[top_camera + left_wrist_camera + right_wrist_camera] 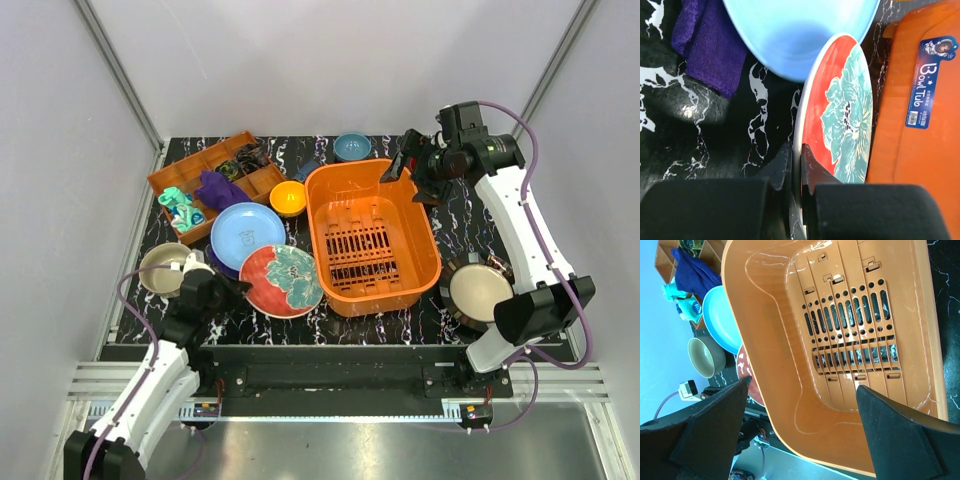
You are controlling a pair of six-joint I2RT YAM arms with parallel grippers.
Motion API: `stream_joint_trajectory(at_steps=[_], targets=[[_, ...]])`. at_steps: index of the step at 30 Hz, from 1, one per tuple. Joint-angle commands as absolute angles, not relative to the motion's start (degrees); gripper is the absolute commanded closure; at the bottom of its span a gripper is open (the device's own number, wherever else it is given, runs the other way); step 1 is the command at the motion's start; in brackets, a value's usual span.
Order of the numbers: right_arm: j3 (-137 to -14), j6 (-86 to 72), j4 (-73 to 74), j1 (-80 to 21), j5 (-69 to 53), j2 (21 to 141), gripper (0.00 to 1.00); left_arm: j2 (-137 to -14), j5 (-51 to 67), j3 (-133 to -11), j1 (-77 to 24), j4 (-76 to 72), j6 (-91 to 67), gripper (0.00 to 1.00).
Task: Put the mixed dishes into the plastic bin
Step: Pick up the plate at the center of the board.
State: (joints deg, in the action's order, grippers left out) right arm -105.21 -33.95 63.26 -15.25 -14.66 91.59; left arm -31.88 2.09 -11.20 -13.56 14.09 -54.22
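Observation:
My left gripper (798,170) is shut on the near rim of the red-and-green patterned plate (845,110), one finger under and one over it. In the top view that gripper (236,289) sits at the plate's (285,281) left edge, well left of the orange plastic bin (350,200). A light blue plate (247,235) lies behind it. My right gripper (402,166) hangs open over the bin's far right corner, looking down into the empty bin (775,350). Its fingers (715,425) hold nothing.
A beige bowl (165,268) is at the front left, an orange-yellow bowl (288,197) and a small blue bowl (352,147) farther back. A dark striped-rim plate (480,290) lies right of the bin. The compartment tray (205,160) holds a purple cloth (220,190) and teal toy (180,208).

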Motion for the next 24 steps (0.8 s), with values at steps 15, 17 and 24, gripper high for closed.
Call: stream_joint_trajectory(at_steps=[15,17,24], targets=[[-100.99,-35.33,57.92,-15.82,-14.85,89.65,0.00,-33.05,-6.06,-35.67,-13.62,38.05,-48.52,1.00],[-100.81,-35.33,57.48,-15.82,-14.85,89.65,0.00,-33.48,-6.41,-37.17,-13.62,39.02,-48.17,1.00],[-100.20,-35.24,56.78,-15.82,-15.12,89.82,0.00,-34.10,-5.89,-41.83,-13.54,39.73,-48.08,1.00]])
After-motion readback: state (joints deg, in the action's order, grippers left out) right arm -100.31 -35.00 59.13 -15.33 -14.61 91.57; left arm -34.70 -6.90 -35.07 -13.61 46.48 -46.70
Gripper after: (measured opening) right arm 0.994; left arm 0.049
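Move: The left gripper already pinches the red plate's left rim, with the plate's middle about 9 cm to its right. The bin it is bound for is centred some 29 cm right and 10 cm ahead; the blue plate lies about 11 cm ahead and 1 cm right, slightly lower, and the cream bowl 17 cm left and 4 cm ahead. From the open right gripper, the bin's middle is about 7 cm left, 3 cm back and 21 cm below. Raise the left gripper some 6 cm with the red plate's rim kept pinched, carrying it left and a little back, away from the bin's near side. As it climbs, roll the wrist about 15 degrees so its right side sinks, and dip the fingers slightly. Let the open right gripper sink 2 cm over the bin. ##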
